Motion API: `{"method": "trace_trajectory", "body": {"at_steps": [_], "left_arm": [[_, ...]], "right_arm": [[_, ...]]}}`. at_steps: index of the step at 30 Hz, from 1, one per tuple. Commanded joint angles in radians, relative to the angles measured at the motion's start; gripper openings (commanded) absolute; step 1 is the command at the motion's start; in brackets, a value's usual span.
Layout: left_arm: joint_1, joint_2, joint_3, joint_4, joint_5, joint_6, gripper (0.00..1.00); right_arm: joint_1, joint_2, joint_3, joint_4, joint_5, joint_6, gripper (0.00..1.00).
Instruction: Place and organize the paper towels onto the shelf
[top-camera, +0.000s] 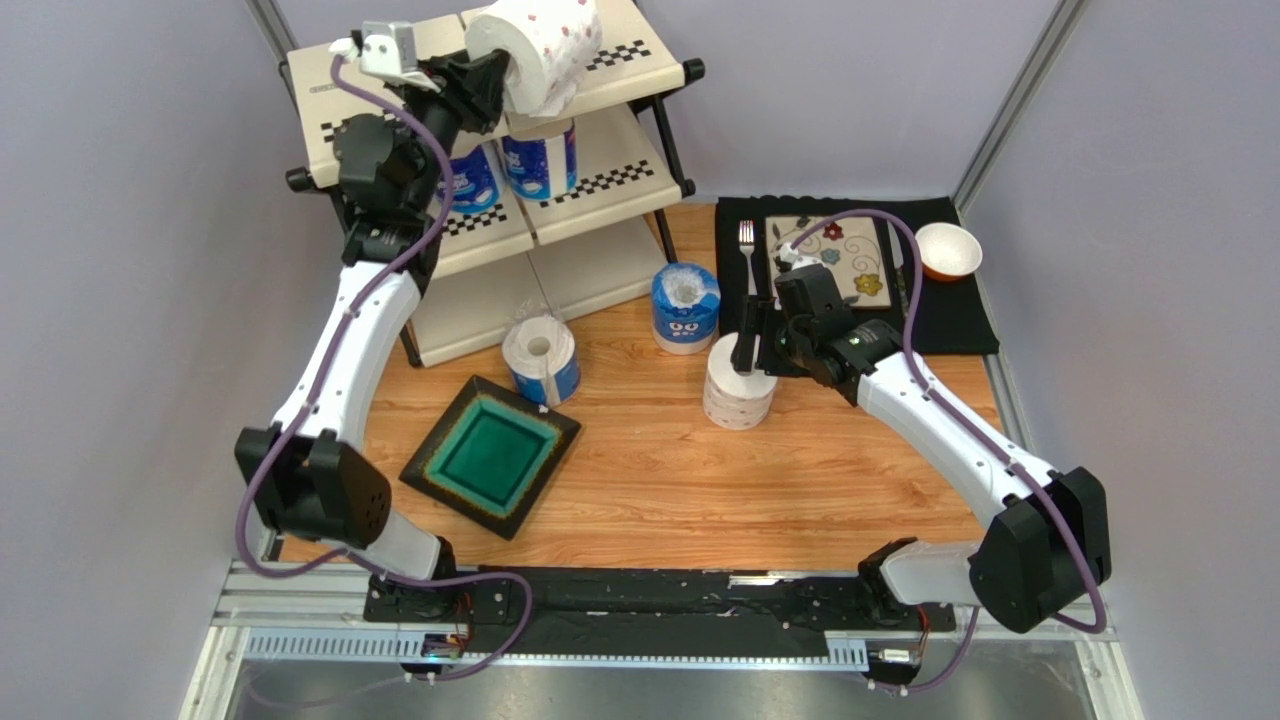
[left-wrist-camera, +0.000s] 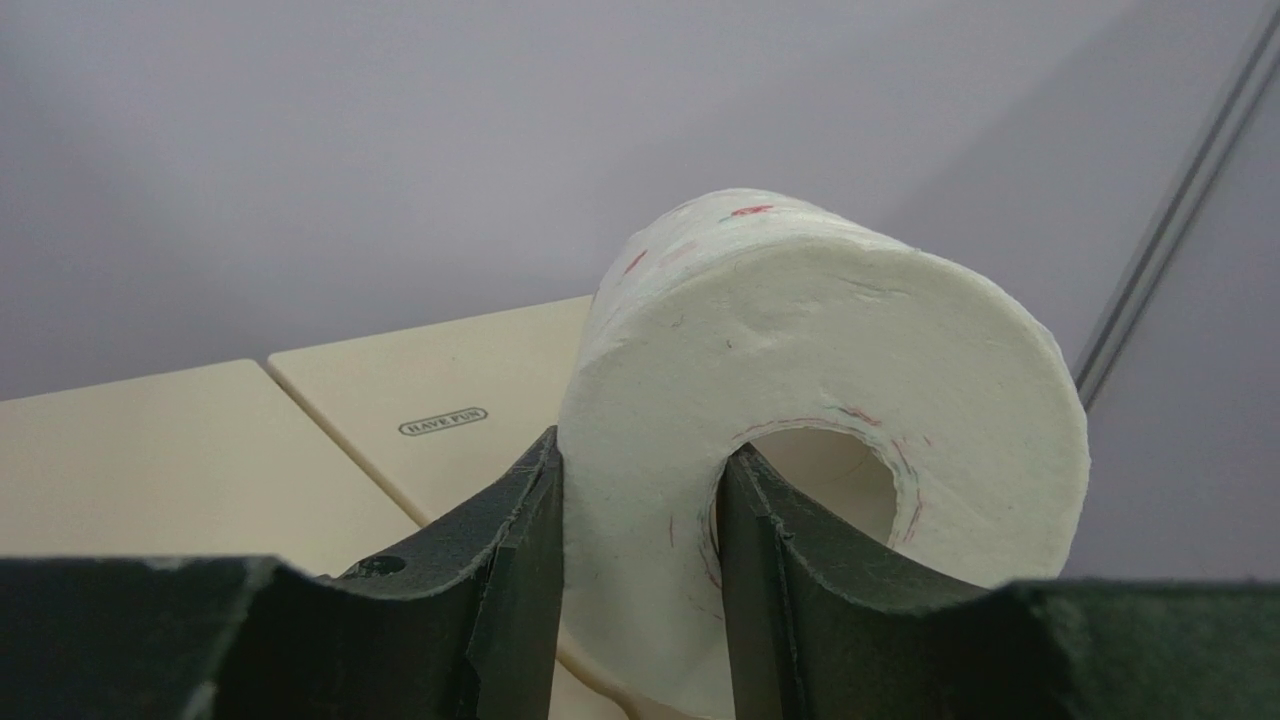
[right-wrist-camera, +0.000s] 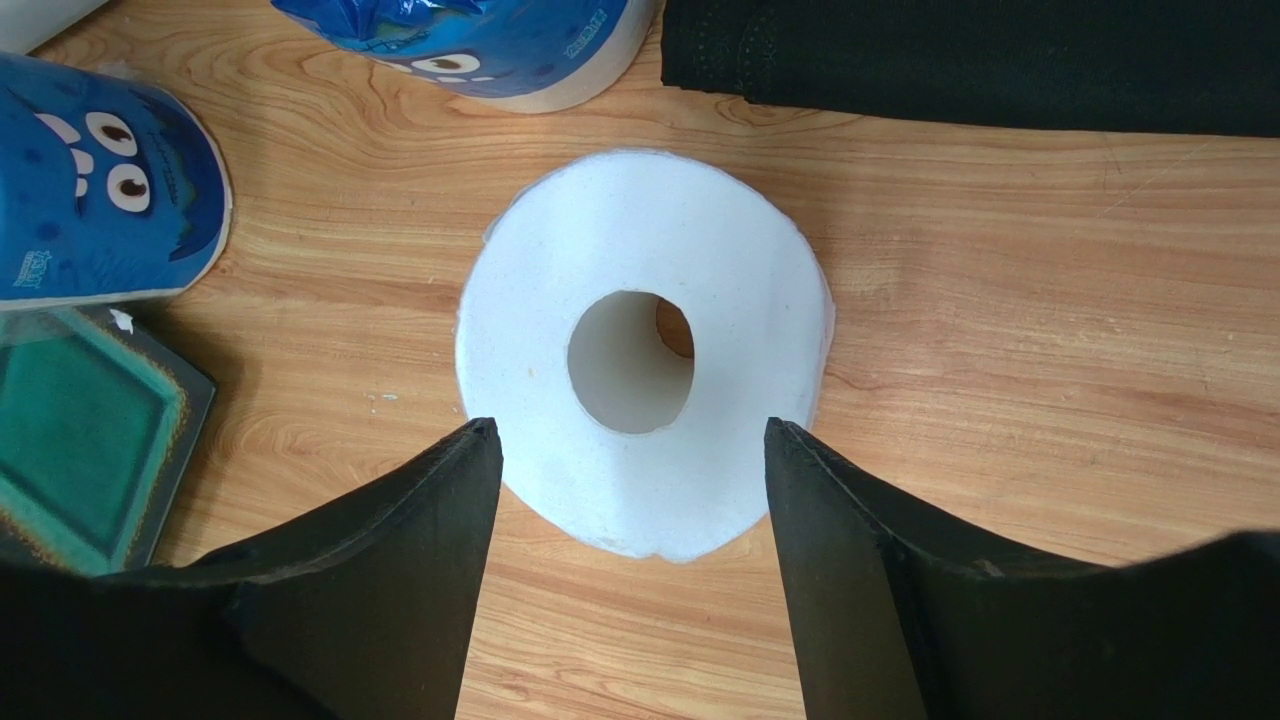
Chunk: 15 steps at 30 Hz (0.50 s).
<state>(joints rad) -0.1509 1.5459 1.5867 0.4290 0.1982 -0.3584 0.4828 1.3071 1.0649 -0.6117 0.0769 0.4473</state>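
My left gripper is shut on a white paper towel roll with faint red dots, held over the top tier of the shelf. In the left wrist view one finger presses the roll from outside and the other sits in its hollow core, above the cream panel. Two blue-wrapped rolls stand on the middle tier. My right gripper hangs open over an upright white roll on the table, not touching it.
A blue-wrapped roll stands upright on the wooden table; another sits beside a green square plate. A black mat at the back right carries a decorated tile, a fork and a small bowl.
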Motion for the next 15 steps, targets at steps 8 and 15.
{"method": "trace_trajectory", "body": {"at_steps": [8, 15], "left_arm": [[-0.003, -0.509, -0.206, -0.414, 0.070, -0.057, 0.32], [-0.003, -0.708, -0.511, -0.679, 0.158, -0.105, 0.28]], "right_arm": [[-0.003, -0.094, 0.024, 0.009, -0.008, -0.002, 0.68], [-0.003, -0.117, 0.030, 0.000, -0.034, 0.011, 0.68]]}}
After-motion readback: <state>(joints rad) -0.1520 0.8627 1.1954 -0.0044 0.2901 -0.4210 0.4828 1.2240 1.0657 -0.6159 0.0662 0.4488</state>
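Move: The left gripper already holds the dotted paper roll by its end wall over the top shelf. The middle shelf's centre lies about 3 cm ahead, 2 right and 27 below; its right-hand blue roll stands level ahead, 4 right, 22 below; the bottom shelf 3 ahead, 1 right, 46 below. From the right hand, the white roll is about 4 ahead, 1 left, 10 below, the blue floor roll 12 ahead, 7 left, 10 below. Pull the left gripper straight back about 20 cm, keeping one finger in the roll's core and the other outside; rise some 5 cm on the way out, clear of the top shelf's front edge, then turn sharply down and tip the fingers slightly downward. Meanwhile ease the open right gripper up 2 or 3 cm, away from the white roll. ##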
